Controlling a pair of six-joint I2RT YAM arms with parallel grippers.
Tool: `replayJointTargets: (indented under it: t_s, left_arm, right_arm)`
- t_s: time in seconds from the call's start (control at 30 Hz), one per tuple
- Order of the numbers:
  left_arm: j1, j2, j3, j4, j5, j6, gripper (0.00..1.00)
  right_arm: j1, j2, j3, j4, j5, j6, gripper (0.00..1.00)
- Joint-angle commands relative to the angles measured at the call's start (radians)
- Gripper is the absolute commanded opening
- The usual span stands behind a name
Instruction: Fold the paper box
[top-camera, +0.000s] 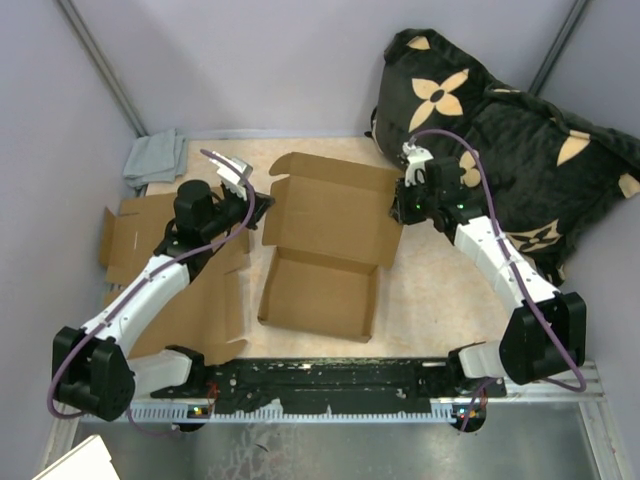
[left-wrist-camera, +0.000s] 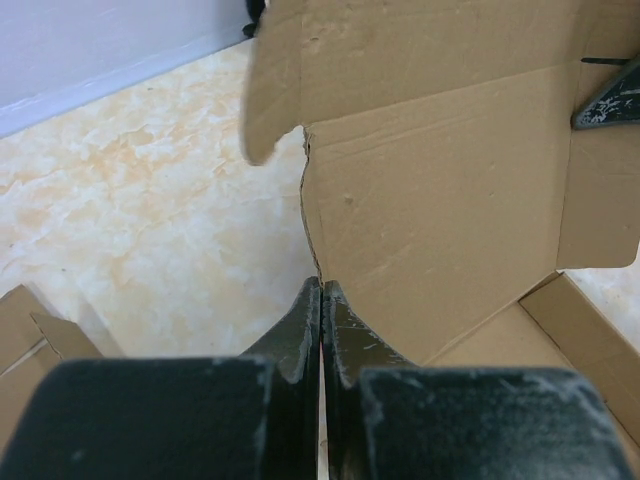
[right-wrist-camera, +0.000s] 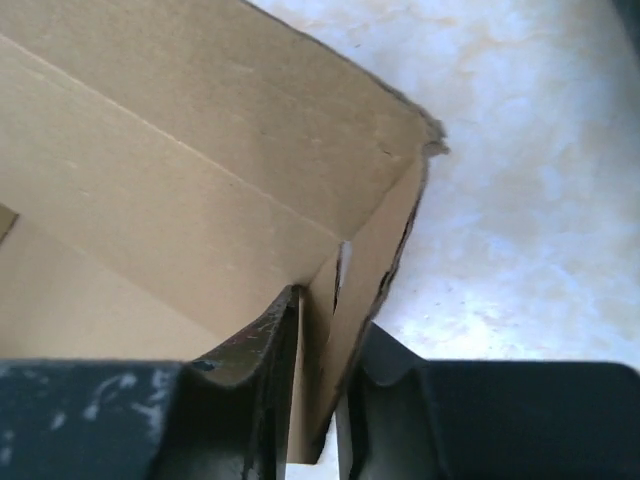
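The brown paper box (top-camera: 325, 250) lies open in the middle of the table, its shallow tray toward the arms and its lid panel at the back. My left gripper (top-camera: 262, 197) is at the lid's left edge. In the left wrist view its jaws (left-wrist-camera: 320, 290) are pressed together, their tips touching the cut edge of the paper box (left-wrist-camera: 450, 200). My right gripper (top-camera: 400, 212) is at the box's right side. In the right wrist view it (right-wrist-camera: 330, 312) is closing on the raised side flap of the paper box (right-wrist-camera: 180, 170), one finger inside and one outside.
Flat cardboard sheets (top-camera: 150, 250) lie under the left arm, and a corner of one (left-wrist-camera: 25, 340) shows in the left wrist view. A grey cloth (top-camera: 155, 158) sits at the back left. A black flowered cushion (top-camera: 520, 160) fills the back right. Walls enclose the table.
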Motion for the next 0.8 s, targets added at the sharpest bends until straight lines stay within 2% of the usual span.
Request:
replayJointTargets:
  t_s: [0.0,0.17,0.37,0.43,0.47,0.5,0.53,0.67,0.77]
  left_arm:
    - [-0.012,-0.040,-0.011,0.067,-0.004,0.018,0.00]
    - [-0.032,-0.061,-0.019,0.093,-0.012,0.002,0.00]
    - [-0.069,-0.071,-0.014,0.102,-0.033,0.004,0.00]
    - [-0.073,-0.064,-0.008,0.088,-0.043,0.007,0.13]
    - [-0.075,-0.063,-0.004,0.076,-0.048,0.010,0.25]
    - [-0.077,-0.061,0.001,0.063,-0.060,0.013,0.42]
    - [-0.079,-0.062,0.003,0.049,-0.075,0.017,0.51]
    - [-0.081,-0.082,0.000,0.023,-0.167,0.034,0.66]
    - [-0.081,-0.097,-0.002,-0.002,-0.245,0.050,0.68]
  right_arm:
    - [-0.004,-0.030,0.037,-0.016,-0.110,0.013,0.14]
    - [0.002,-0.033,0.035,0.009,-0.059,0.061,0.00]
    - [0.099,-0.028,0.045,0.112,0.147,0.026,0.00]
    - [0.137,-0.037,0.032,0.176,0.212,-0.011,0.00]
    - [0.149,-0.046,0.018,0.216,0.234,-0.037,0.00]
    - [0.161,-0.056,-0.001,0.276,0.262,-0.065,0.00]
    - [0.168,-0.068,-0.023,0.324,0.282,-0.093,0.00]
    - [0.175,-0.122,-0.155,0.551,0.317,-0.194,0.00]
    - [0.175,-0.155,-0.243,0.669,0.335,-0.232,0.00]
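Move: The lid's right side flap already stands between the right hand's half-open fingers, its middle barely 1 cm back and 1 cm below. The lid panel's middle is about 11 cm left and 1 cm ahead of that hand, 2 cm lower. The tray lies some 13 cm left, 13 back and 11 below. The left fingers already pinch the left side flap, its middle 2 cm back, 1 right and 2 below, with the tray some 10 cm right, 15 back and 14 below. The right fingers shut and pinch the lid's right side flap; then, after easing about 1 cm back and left, the hand carries the flap up some 3.5 cm, left and forward, its fingertips tipping up about 20 degrees. Once that pinch is made, the left hand, having crept barely 2 cm back, up and to the right, opens wide and lets go of the left flap. ##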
